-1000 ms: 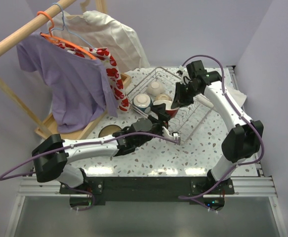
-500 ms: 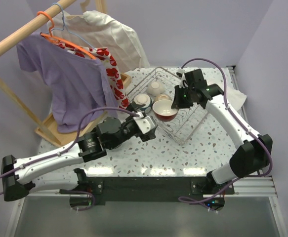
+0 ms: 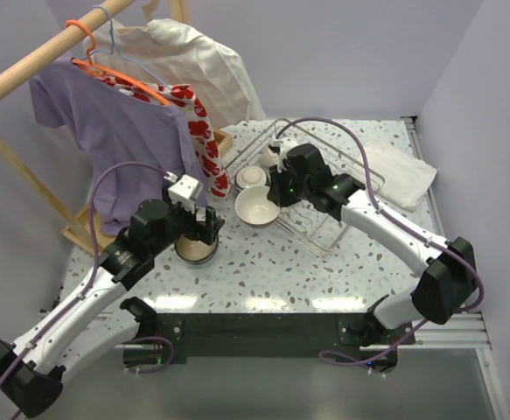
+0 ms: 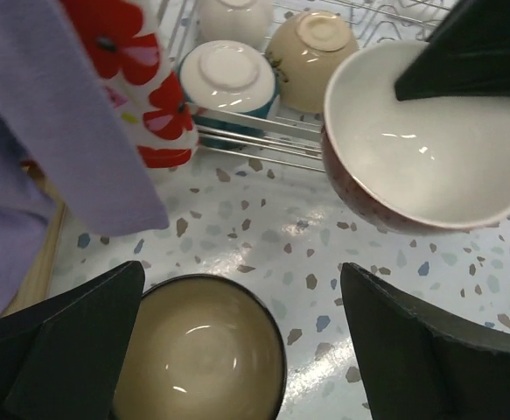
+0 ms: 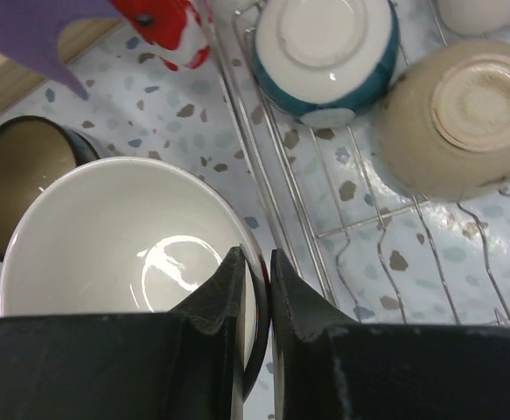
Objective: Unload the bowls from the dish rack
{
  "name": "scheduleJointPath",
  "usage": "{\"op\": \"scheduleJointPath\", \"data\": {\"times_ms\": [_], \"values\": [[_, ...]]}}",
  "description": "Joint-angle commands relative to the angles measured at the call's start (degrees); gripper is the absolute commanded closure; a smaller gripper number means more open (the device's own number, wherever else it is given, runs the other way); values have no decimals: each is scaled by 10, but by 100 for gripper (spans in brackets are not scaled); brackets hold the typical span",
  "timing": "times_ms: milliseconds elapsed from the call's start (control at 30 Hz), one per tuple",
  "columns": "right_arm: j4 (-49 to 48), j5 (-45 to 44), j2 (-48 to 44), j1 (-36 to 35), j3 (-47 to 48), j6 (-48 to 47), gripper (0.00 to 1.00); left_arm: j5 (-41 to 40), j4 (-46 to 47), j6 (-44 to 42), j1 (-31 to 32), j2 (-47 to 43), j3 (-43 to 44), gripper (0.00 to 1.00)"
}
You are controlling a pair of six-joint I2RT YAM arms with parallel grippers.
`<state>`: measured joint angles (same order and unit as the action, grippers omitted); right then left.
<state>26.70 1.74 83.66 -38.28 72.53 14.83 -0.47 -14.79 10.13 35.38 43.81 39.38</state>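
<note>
My right gripper (image 5: 255, 262) is shut on the rim of a dark red bowl (image 5: 123, 236) with a white inside. It holds that bowl (image 3: 257, 206) upright just left of the dish rack (image 3: 329, 219), over the table. A teal-banded bowl (image 5: 324, 44), a beige bowl (image 5: 456, 114) and a white bowl (image 3: 275, 155) lie upside down in the rack. A dark bowl (image 4: 198, 350) with a tan inside stands upright on the table. My left gripper (image 4: 241, 276) hangs wide open above it, touching nothing.
A wooden clothes rail (image 3: 36, 61) with a purple shirt (image 3: 119, 149), a red-flowered garment (image 3: 198, 131) and a white cloth hangs over the table's left. Its wooden base (image 3: 97, 229) lies beside the dark bowl. A white towel (image 3: 403, 171) lies right of the rack.
The right gripper has carried the dark red bowl out of the rack, leftwards and nearer. The left arm has swung back from the rack's front to above the dark bowl.
</note>
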Motion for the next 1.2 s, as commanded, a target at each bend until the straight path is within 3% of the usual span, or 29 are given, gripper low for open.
{"op": "scheduleJointPath", "data": {"times_ms": [0,200,333,533,767,1167], "values": [[-128,-16,-7,-40,5,-16,100,71,-5,71,-86,-25,-6,0],[-132,-29,27,-103,38,-35,100,7,-38,86,-161,-80,-13,0],[-140,-31,67,-144,70,-41,100,-107,-60,85,-167,-146,-30,0],[-169,-47,124,-195,117,-55,100,-177,-55,51,-166,-263,-56,0],[-189,-63,196,-226,166,-60,100,-221,-31,17,-166,-362,-91,0],[-215,-95,256,-235,154,-57,100,-215,-24,16,-165,-361,-98,0]]}}
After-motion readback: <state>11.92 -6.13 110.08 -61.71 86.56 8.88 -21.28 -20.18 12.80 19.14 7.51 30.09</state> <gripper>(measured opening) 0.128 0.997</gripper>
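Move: The tan-lined dark bowl on the table, over which the held bowl is being carried, lies about 22 cm left of the right hand, 7 cm back and some 15 cm below. In the rack the teal bowl sits roughly 9 cm ahead and 7 cm left of that hand, the beige one about 8 cm ahead and 4 cm right, both some 13 cm lower. From the empty left hand the dark bowl is nearly straight below, around 16 cm down and 3 cm left. The red bowl with the white inside, still pinched by its rim and open side up, is carried by the right hand some 20 cm left and a little back towards the dark bowl, turning about 20 degrees counter-clockwise, then lowered, mostly near the end. The wide-open left hand clears out of the way, about 16 cm left and rising 5 cm, swinging counter-clockwise and tipping up. ##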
